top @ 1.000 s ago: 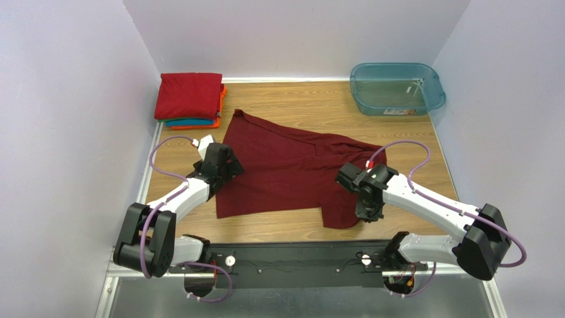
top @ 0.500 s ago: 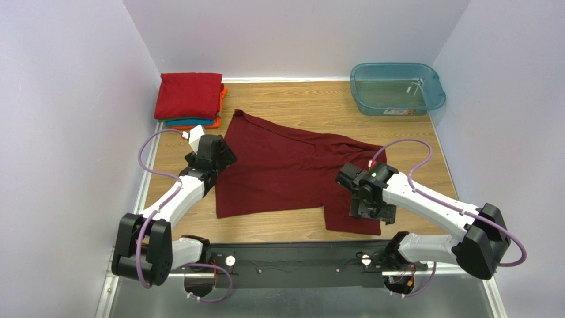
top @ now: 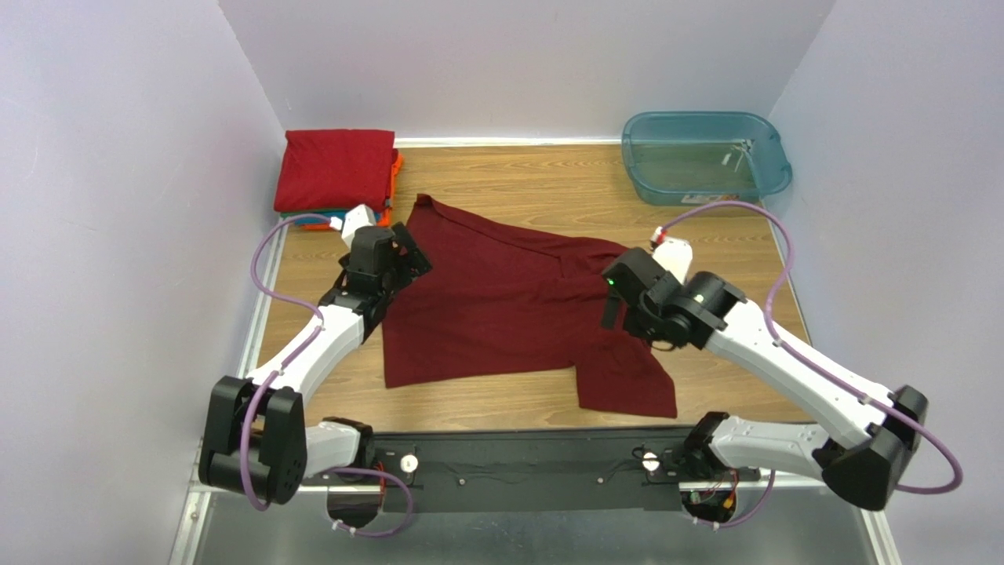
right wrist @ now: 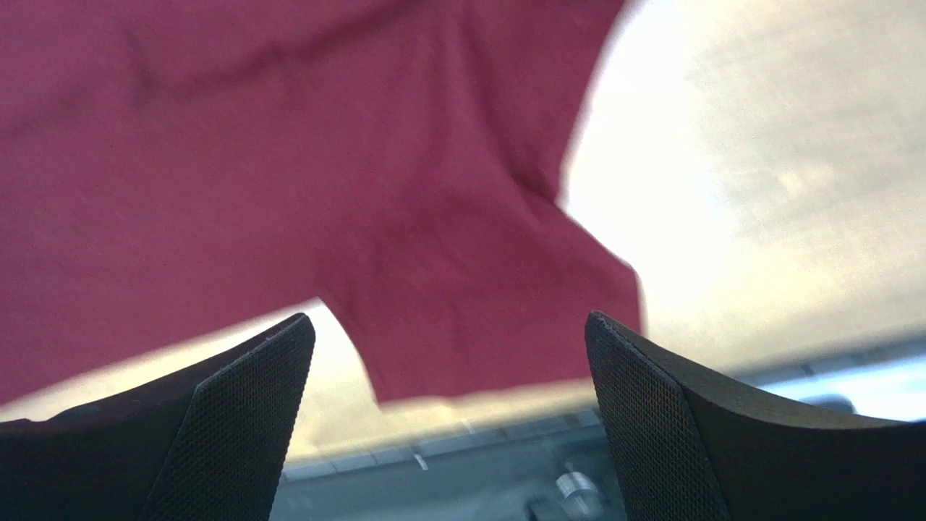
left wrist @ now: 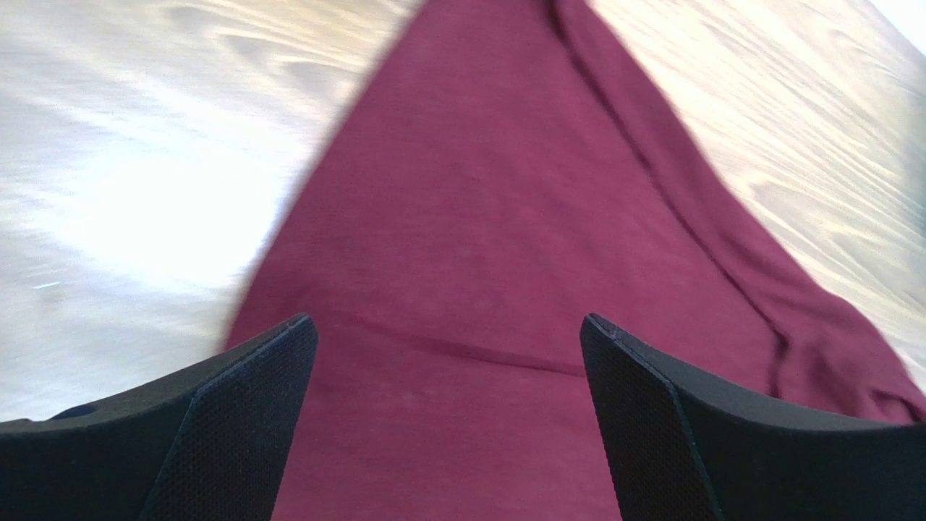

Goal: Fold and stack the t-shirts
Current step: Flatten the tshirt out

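Observation:
A dark maroon t-shirt [top: 507, 308] lies spread out on the wooden table, one sleeve [top: 625, 379] pointing toward the near edge. Folded t-shirts [top: 336, 171] are stacked at the back left, bright red on top with orange and teal edges below. My left gripper [top: 398, 257] hovers open over the maroon shirt's left edge; in the left wrist view the gripper [left wrist: 446, 369] has only maroon cloth [left wrist: 489, 217] beneath it. My right gripper [top: 619, 306] is open above the shirt's right side; in the right wrist view the gripper [right wrist: 451, 369] holds nothing and the sleeve [right wrist: 478, 293] lies flat below.
A translucent teal tub [top: 705, 157] stands at the back right corner. White walls close in the table on three sides. The black arm-base rail [top: 530, 469] runs along the near edge.
The right gripper opened, let go of the maroon shirt's near sleeve, which now lies flat, and rose away from the near edge. The left gripper slid farther back along the shirt's left edge.

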Robot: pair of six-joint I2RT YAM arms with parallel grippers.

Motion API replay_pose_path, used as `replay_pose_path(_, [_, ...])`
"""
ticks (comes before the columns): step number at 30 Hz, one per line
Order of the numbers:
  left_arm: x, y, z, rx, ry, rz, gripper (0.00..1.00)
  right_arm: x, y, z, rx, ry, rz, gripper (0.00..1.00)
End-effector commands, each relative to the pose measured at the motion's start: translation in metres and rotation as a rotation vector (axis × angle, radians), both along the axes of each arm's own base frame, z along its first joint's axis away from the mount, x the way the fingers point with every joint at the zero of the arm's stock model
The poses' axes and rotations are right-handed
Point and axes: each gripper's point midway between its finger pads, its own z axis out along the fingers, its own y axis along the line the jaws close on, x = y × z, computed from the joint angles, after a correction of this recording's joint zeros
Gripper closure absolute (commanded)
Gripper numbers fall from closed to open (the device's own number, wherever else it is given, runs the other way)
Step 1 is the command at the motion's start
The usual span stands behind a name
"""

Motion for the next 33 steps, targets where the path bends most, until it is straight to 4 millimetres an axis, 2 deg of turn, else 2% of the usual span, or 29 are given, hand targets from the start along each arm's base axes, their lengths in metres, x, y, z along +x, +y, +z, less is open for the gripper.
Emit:
replay_pose_path(1, [0.007,-0.034,0.002,-0.079,-0.024,-0.117,0.02,0.063,0.014,0.006,-0.007,-0.176,-0.023,0.0])
replay_pose_path(4, [0.002,-0.05,-0.011,-0.078,0.006,-0.171,0.02,0.086,0.006,-0.015,-0.036,-0.129,-0.03,0.0])
replay_pose_path(5, [-0.001,-0.05,-0.024,-0.073,0.041,-0.171,0.02,0.102,-0.005,-0.025,0.007,-0.13,-0.073,0.0])
replay_pose_path(6, [-0.003,-0.05,-0.031,-0.077,0.06,-0.162,0.02,0.104,0.003,-0.036,0.086,-0.088,-0.044,0.0])
replay_pose_path(7, [-0.005,-0.049,-0.042,-0.071,0.09,-0.162,0.02,0.115,-0.005,-0.049,0.108,-0.09,-0.053,0.0])
replay_pose_path(10, [-0.011,-0.047,-0.061,-0.058,0.134,-0.159,0.02,0.121,0.0,-0.07,0.146,-0.063,-0.016,0.0])
replay_pose_path(14, [-0.016,-0.046,-0.076,-0.052,0.173,-0.157,0.02,0.122,-0.022,-0.104,0.132,0.001,-0.092,0.0])
replay_pose_path(15, [-0.017,-0.045,-0.08,-0.048,0.184,-0.155,0.02,0.121,-0.02,-0.113,0.168,0.013,-0.091,0.0])
replay_pose_path(16, [-0.018,-0.045,-0.081,-0.048,0.185,-0.155,0.02,0.115,-0.022,-0.124,0.183,0.05,-0.096,0.0])
replay_pose_path(17, [-0.019,-0.043,-0.084,-0.042,0.193,-0.15,0.02,0.119,-0.025,-0.13,0.208,0.047,-0.115,0.0])
replay_pose_path(20, [-0.023,-0.04,-0.086,-0.039,0.199,-0.131,0.02,0.113,-0.025,-0.15,0.24,0.075,-0.124,0.0])
replay_pose_path(22, [-0.026,-0.039,-0.088,-0.043,0.204,-0.129,0.02,0.11,-0.024,-0.156,0.247,0.089,-0.121,0.0])
replay_pose_path(26, [-0.033,-0.038,-0.089,-0.054,0.212,-0.124,0.02,0.094,-0.04,-0.17,0.239,0.115,-0.167,0.0])
replay_pose_path(28, [-0.036,-0.038,-0.09,-0.061,0.22,-0.123,0.02,0.09,-0.046,-0.167,0.244,0.102,-0.184,0.0])
replay_pose_path(33, [-0.045,-0.035,-0.091,-0.067,0.237,-0.101,0.02,0.083,-0.078,-0.165,0.204,0.078,-0.257,0.0])
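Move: The crumpled right end of the t-shirt, where the right hand will come down, lies about 12 cm ahead of the right hand, 5 cm to its right and 14 cm below. From this hand, the spread near sleeve is some 10 cm back and 2 cm right, the bin about 37 cm ahead and 17 cm right. The left hand's spot near the hem is 2 cm back, 4 cm right and 8 cm below; from there, the shirt's far-left corner is some 17 cm ahead and 2 cm left. Both open grippers come down to press fingertips on the t-shirt. The right hand swings forward about 12 cm and down 14 onto the crumpled end, then edges a little to its right along the cloth, rolling so its left side rises. The left hand shifts right over the shirt, sinks some 8 cm near the hem, tips down slightly and finally eases back. ##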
